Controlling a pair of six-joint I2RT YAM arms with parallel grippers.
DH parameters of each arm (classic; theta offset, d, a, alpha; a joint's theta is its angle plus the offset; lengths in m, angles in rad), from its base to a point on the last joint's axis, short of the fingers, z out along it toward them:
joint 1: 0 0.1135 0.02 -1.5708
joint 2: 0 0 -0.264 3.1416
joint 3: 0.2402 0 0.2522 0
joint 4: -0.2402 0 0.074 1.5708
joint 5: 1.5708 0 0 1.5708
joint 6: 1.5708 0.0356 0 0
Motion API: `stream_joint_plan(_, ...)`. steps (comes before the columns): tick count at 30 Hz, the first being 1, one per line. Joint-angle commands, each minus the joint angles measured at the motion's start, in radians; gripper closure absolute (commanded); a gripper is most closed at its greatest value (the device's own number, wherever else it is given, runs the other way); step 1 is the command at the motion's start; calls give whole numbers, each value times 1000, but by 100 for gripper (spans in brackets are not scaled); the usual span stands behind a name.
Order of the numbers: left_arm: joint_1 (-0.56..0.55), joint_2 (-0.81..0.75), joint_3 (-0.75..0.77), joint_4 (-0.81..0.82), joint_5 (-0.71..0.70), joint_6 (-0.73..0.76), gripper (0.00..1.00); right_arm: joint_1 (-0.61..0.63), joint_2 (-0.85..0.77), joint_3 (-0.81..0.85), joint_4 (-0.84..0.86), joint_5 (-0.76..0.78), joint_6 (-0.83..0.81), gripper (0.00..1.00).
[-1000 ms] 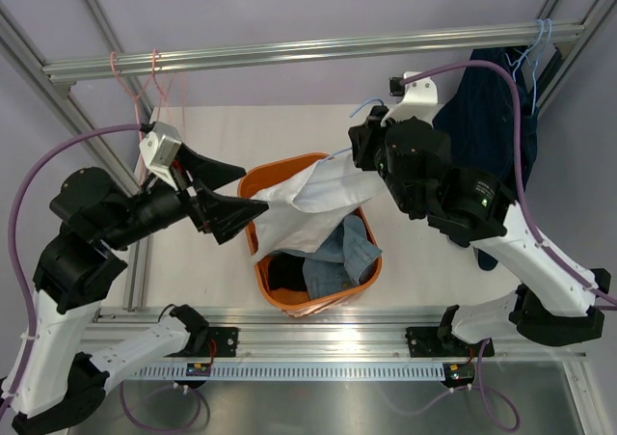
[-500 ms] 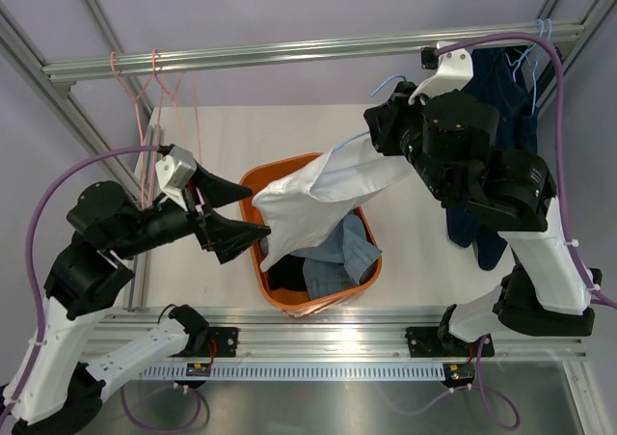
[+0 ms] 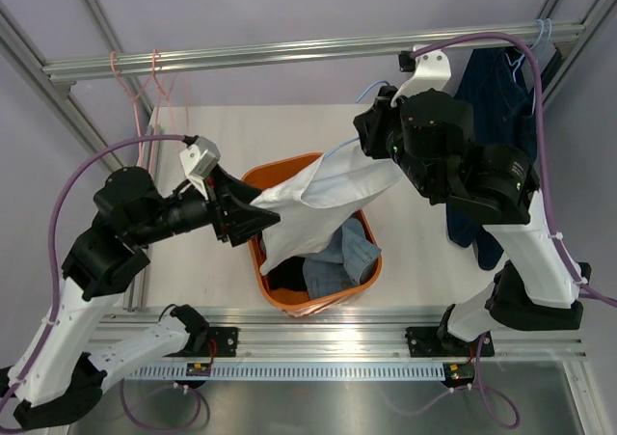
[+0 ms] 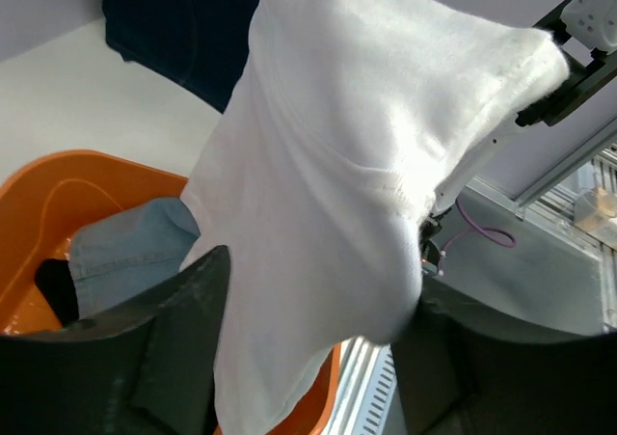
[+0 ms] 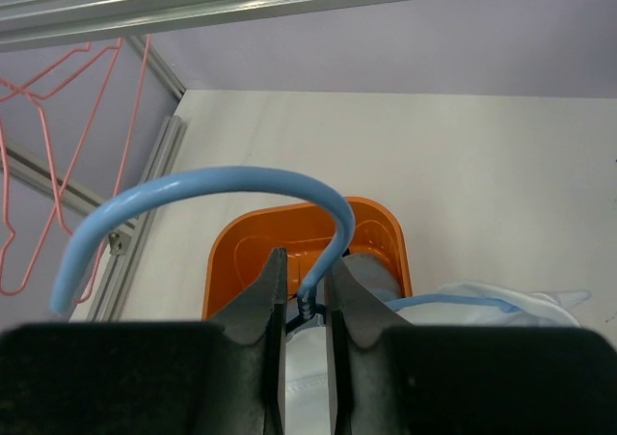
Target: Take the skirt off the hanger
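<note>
A white garment (image 3: 313, 199) hangs from a light-blue wire hanger (image 5: 222, 189) over the orange basket (image 3: 289, 305). My right gripper (image 5: 307, 305) is shut on that hanger's twisted neck, just below the hook. My left gripper (image 4: 318, 281) reaches in from the left. Its jaws stand open on either side of the white cloth (image 4: 357, 165), which fills the gap between them. The light-blue denim skirt (image 3: 342, 252) lies loose in the basket, off any hanger. Pink hangers (image 3: 154, 78) hang bare on the rail at the back left.
Dark navy jeans (image 3: 482, 107) hang on light-blue hangers at the back right, behind my right arm. A black garment (image 3: 284, 273) lies in the basket beside the denim. Aluminium frame rails run overhead and along the table's left and near edges.
My left gripper has moved right onto the white garment, and its jaws have narrowed around the cloth. My right arm lifted the hanger, then shifted it slightly left.
</note>
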Motion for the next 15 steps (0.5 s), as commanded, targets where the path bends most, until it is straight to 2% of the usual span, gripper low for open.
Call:
stream_joint_plan(1, -34, 44, 38, -2, -48, 14, 41, -8, -17, 55, 29, -7, 10, 100)
stream_joint_plan(2, -45, 50, 40, -5, -76, 15, 47, -8, -15, 60, 28, -2, 8, 100)
stream_joint_plan(9, -132, 79, 70, -46, -160, 40, 47, -7, -3, 98, 26, 4, 2, 100)
stream_joint_plan(11, -140, 82, 81, -58, -172, 47, 59, -7, -6, 97, 25, 9, -1, 100)
stream_joint_plan(14, -146, 83, 92, -63, -197, 44, 85, -7, -15, 88, 26, 7, -1, 100)
stream_joint_plan(15, -146, 84, 96, -60, -203, 41, 97, -8, -17, 79, 28, 6, 1, 100)
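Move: The white skirt's bunched left edge already hangs between my open left fingers. The middle of the skirt is about 10 cm to their right, 3 cm ahead and some 4 cm lower. The blue hanger's neck is 17 cm to the right, 12 cm farther out and 8 cm higher; the orange basket lies about 13 cm ahead, 9 cm right and well below. From my right hand the skirt's middle is roughly 9 cm back, 8 cm left and 12 cm lower. I reach my left hand about 2 cm right and 2 cm down, farther onto the skirt's left edge, its wrist rolling only slightly, and then shut the fingers to pinch the cloth. Meanwhile my right hand keeps its grip on the blue hanger's neck and eases up about 1.5 cm, drifting slightly right, away from the left hand. ##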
